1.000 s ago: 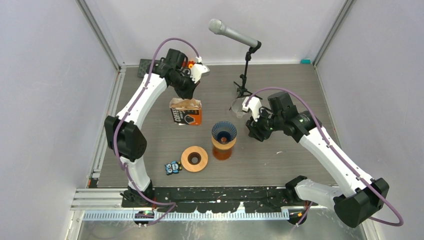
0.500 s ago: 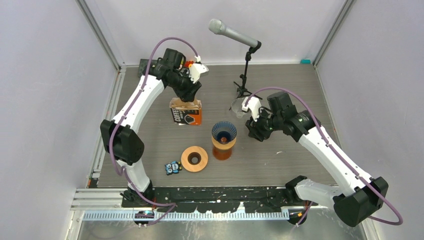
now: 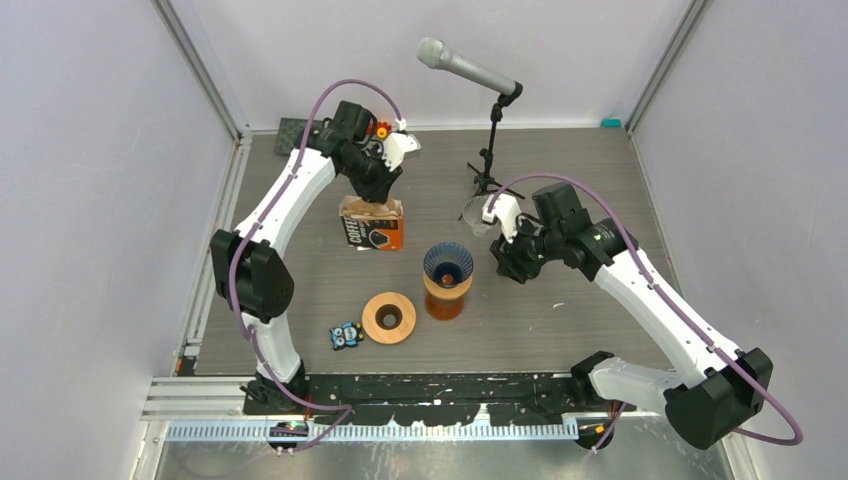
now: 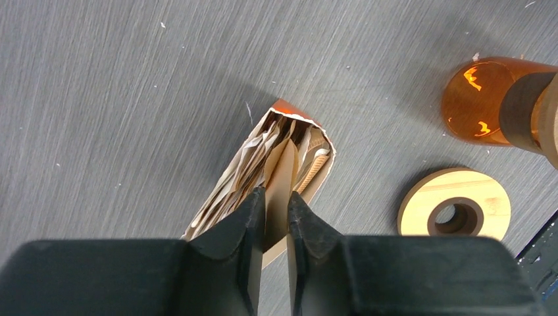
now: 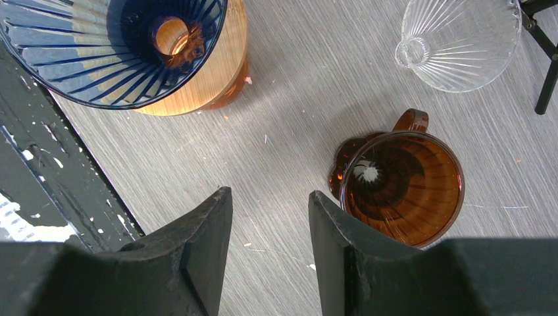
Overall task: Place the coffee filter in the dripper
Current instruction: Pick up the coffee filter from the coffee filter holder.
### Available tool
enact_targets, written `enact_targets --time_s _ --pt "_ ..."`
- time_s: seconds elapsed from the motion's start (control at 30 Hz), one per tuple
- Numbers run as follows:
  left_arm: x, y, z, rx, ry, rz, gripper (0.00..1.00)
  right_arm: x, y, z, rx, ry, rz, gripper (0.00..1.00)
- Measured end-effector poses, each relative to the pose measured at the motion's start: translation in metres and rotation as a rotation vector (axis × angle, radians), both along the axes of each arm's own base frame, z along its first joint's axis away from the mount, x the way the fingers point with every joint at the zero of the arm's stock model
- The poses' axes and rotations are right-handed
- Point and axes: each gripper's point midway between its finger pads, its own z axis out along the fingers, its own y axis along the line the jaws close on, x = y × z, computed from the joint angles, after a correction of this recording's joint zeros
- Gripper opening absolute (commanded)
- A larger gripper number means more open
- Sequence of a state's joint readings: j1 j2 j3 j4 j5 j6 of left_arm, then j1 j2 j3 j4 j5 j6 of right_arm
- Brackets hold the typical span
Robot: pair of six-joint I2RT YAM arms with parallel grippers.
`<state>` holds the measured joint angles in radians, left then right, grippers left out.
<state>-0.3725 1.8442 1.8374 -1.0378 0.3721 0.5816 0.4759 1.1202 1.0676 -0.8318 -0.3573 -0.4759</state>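
An orange and black box of brown paper coffee filters stands open at the back left. In the left wrist view its open top shows several filters. My left gripper sits right above the box, closing on one brown filter that sticks up between the fingertips. A ribbed blue dripper sits on an amber glass server at the table's middle and also shows in the right wrist view. My right gripper is open and empty, just right of the blue dripper and beside an amber dripper.
A clear glass dripper lies by the microphone stand. A wooden ring and a small blue toy lie near the front. The ring and server show in the left wrist view.
My left gripper has stayed almost still over the filter box. The right arm has barely moved.
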Motion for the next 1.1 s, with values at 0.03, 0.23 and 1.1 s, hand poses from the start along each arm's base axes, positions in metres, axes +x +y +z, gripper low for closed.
enact_targets --time_s 0.03,0.23,1.1 --pt "0.000 0.000 0.000 -0.001 0.000 -0.002 0.13 0.000 0.000 0.000 0.000 0.000 0.000 0.51" --pt "0.001 -0.001 0.005 -0.007 -0.009 -0.004 0.00 -0.001 0.000 0.000 -0.001 0.003 0.001 0.51" --pt "-0.057 0.013 0.115 -0.121 -0.233 -0.055 0.00 -0.004 0.002 0.002 0.014 0.018 0.008 0.53"
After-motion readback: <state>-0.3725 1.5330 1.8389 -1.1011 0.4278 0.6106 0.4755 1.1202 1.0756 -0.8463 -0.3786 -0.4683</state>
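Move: Between the left hand's open fingertips stands the coffee filter, its middle about 4 cm below the hand point and within 1 cm of it sideways. The filter holder's middle is level ahead, some 2 cm left and 8 cm below. The dripper lies about 13 cm back and 14 cm right, 2 cm lower; the wooden ring is 17 cm back, 2 cm right, 15 cm lower. From the right hand the filter is 15 cm ahead, 29 cm left and 3 cm lower. Pinching the coffee filter's top edge, the left fingers close fully, then the hand draws it up out of the filter holder, slowly at first and then faster, about 11 cm in all. Once rising, it also swings some 6 cm back towards its base, with the wrist tilting the fingertips outward by about 15 degrees while the grip stays shut. ##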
